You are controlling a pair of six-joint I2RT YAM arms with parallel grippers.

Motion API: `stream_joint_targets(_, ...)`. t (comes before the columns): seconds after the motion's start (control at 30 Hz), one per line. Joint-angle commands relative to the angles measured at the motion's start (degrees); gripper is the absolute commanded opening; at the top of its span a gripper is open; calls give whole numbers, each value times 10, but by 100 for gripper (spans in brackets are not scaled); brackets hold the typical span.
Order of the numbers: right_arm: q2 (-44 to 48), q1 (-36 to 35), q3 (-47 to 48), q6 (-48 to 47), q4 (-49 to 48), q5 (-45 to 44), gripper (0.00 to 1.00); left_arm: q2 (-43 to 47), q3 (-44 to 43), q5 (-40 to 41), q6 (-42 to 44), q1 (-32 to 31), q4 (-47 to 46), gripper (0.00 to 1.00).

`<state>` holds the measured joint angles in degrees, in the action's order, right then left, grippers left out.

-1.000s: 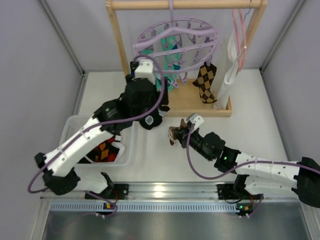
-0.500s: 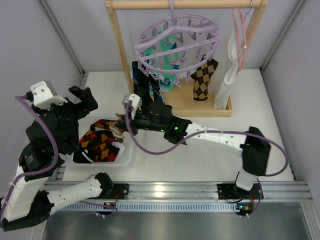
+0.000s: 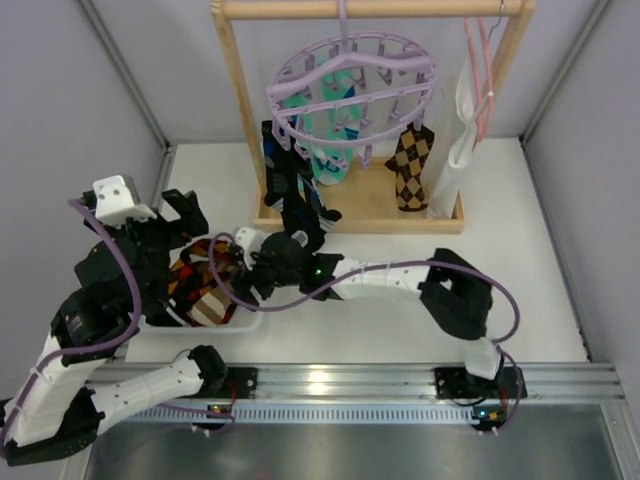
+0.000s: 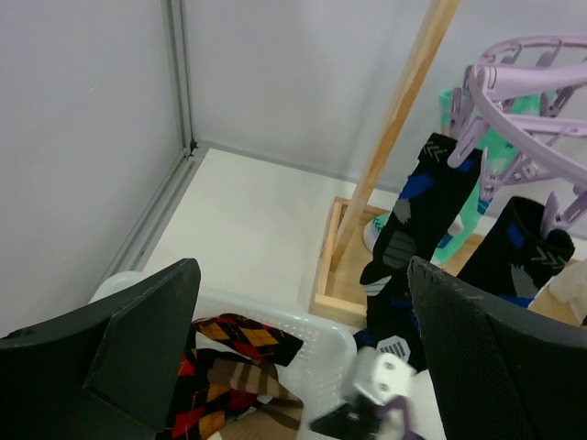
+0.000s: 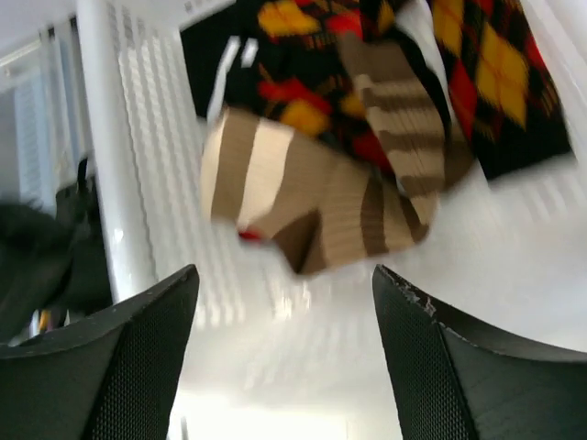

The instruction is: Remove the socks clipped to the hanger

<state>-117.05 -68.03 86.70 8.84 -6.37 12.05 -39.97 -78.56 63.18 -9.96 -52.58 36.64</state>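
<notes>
The lavender hanger (image 3: 350, 85) hangs from the wooden rack with socks clipped to it: dark navy ones (image 3: 285, 175), teal ones (image 3: 325, 130) and a brown-yellow argyle one (image 3: 410, 165). In the left wrist view the navy socks (image 4: 413, 215) hang beside the hanger (image 4: 532, 64). My right gripper (image 3: 222, 268) is open over the white basket (image 3: 248, 320). A brown striped sock (image 5: 312, 202) lies loose beyond its fingertips (image 5: 284, 367) on red-yellow argyle socks (image 5: 495, 73). My left gripper (image 3: 175, 225) is open and empty (image 4: 303, 357), held high over the basket's far side.
A wooden rack post (image 4: 394, 119) and base (image 3: 370, 205) stand behind the basket (image 4: 339, 344). A thin pink hanger (image 3: 483, 70) with a long white cloth (image 3: 462, 130) hangs at the rack's right end. The right arm stretches across the table's middle. A wall rail (image 4: 174, 73) is at the left.
My right arm swung left over the basket, opened, and let go of the brown striped sock. The left arm drew back from the hanger and now sits high by the basket.
</notes>
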Motion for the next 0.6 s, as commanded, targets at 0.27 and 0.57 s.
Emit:
stream_joint_targets(0.27,512,87,-374,13,35,-151,84,-15,46,-120,-15,0,-7,98)
stream_joint_targets(0.57,653,377,-420,-38,128,-86,95,24,139,-241,-43,0,9,99)
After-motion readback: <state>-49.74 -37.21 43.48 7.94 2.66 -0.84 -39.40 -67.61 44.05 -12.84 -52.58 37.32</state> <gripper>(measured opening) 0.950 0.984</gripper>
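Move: From the right hand over the basket, the hanging argyle sock is about 37 cm right, 18 ahead and 12 above. The black socks hang 13 cm right, 14 ahead and 10 above; the striped sock lies some 5 cm left, 3 back and 10 below. From the left hand the argyle sock is roughly 34 cm right, 14 ahead and 18 below. Opening wider, right hand sweeps some 35 cm right and up towards argyle sock, turning clockwise; left sinks rightward. ##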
